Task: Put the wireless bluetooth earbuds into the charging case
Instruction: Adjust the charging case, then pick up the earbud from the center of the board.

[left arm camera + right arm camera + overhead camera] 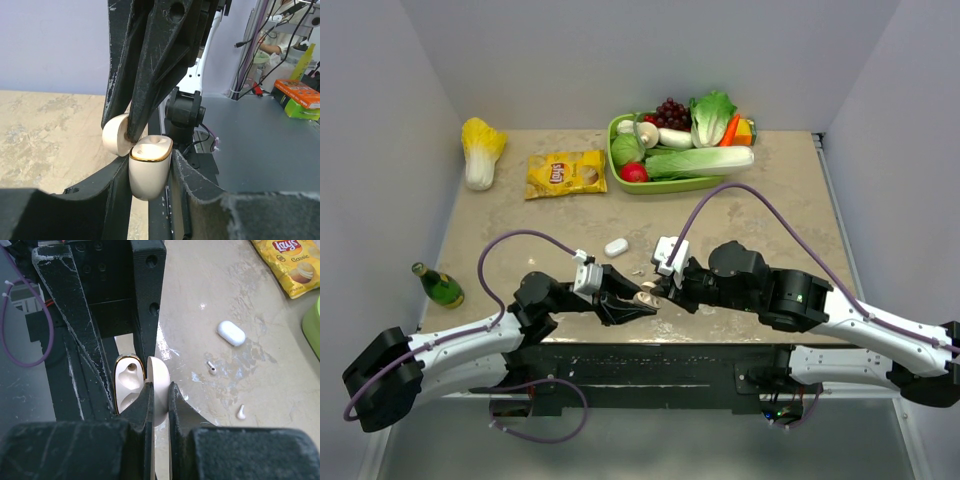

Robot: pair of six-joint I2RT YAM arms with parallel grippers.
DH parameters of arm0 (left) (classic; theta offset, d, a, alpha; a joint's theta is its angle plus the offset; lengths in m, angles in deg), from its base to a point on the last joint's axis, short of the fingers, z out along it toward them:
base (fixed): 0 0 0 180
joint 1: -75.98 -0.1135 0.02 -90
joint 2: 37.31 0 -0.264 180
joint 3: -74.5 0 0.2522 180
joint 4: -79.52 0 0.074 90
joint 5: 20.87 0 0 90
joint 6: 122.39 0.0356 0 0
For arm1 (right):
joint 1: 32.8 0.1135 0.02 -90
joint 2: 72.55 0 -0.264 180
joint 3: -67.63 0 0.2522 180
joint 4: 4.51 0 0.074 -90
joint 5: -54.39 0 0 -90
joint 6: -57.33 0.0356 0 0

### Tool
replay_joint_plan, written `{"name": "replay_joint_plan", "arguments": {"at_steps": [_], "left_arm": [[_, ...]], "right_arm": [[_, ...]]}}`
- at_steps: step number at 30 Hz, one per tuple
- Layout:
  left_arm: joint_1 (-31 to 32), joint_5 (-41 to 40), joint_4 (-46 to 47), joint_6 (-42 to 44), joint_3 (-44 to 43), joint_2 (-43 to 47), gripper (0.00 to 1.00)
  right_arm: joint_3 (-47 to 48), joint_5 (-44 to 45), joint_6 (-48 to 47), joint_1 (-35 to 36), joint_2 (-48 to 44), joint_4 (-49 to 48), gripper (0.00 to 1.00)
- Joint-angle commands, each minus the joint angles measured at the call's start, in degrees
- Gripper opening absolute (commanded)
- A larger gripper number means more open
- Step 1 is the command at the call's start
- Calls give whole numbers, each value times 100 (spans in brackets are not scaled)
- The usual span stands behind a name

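The charging case (148, 177) is cream-white with a gold rim and stands open above the table's near edge. My left gripper (150, 172) is shut on its base, one finger on each side. My right gripper (160, 390) is shut on the hinged lid (161, 371) and holds it away from the base (127, 382). Both moulded sockets in the base look empty. The two wireless bluetooth earbuds lie loose on the table beyond the case: one (212, 368) nearer and one (241, 412) further right. In the top view both grippers meet at the case (647, 297).
A closed white oval capsule (616, 246) lies just behind the grippers. Further back are a Lay's crisp bag (565, 173), a green tray (617, 160) of toy vegetables and a toy cabbage (481, 150). A green bottle (439, 286) lies at the left edge.
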Motion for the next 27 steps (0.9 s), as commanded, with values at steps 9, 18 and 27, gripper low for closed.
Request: {"name": "replay_joint_plan", "arguments": {"at_steps": [9,18,27], "left_arm": [[-16,-92,900,-189,227,-132,0],[2,-1032,1321,-145,824,457,0],[-16,-2184,3816,-882,2054,511,0]], "right_arm": [[-107,765,791,16,-475,-714,41],[-834,3033,1740,-98,-1486,-1417,62],[-2091,2982,2725,-792,-1328,-1830,66]]}}
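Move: The charging case hangs open at both hands' fingertips, its base in the left grip and its lid in the right. Its middle sits about 2 cm to the right hand's left, 2 cm back and 1 cm lower, and some 1 cm right of the left hand. On the table, roughly 18 cm below the right hand, one earbud lies about 16 cm ahead and 3 cm left, the other some 17 cm ahead and 6 cm right, and a white oval case around 23 cm ahead and 9 cm left. The case lid comes free as the right fingers open wide; that hand backs off rightwards and up about 6 cm, then swings on forward and sinks to its old height, some 10 cm off to the forward right, turning about 40 degrees clockwise. Still gripping the base, the left hand then draws the case about 4 cm left, slightly down and forward. ##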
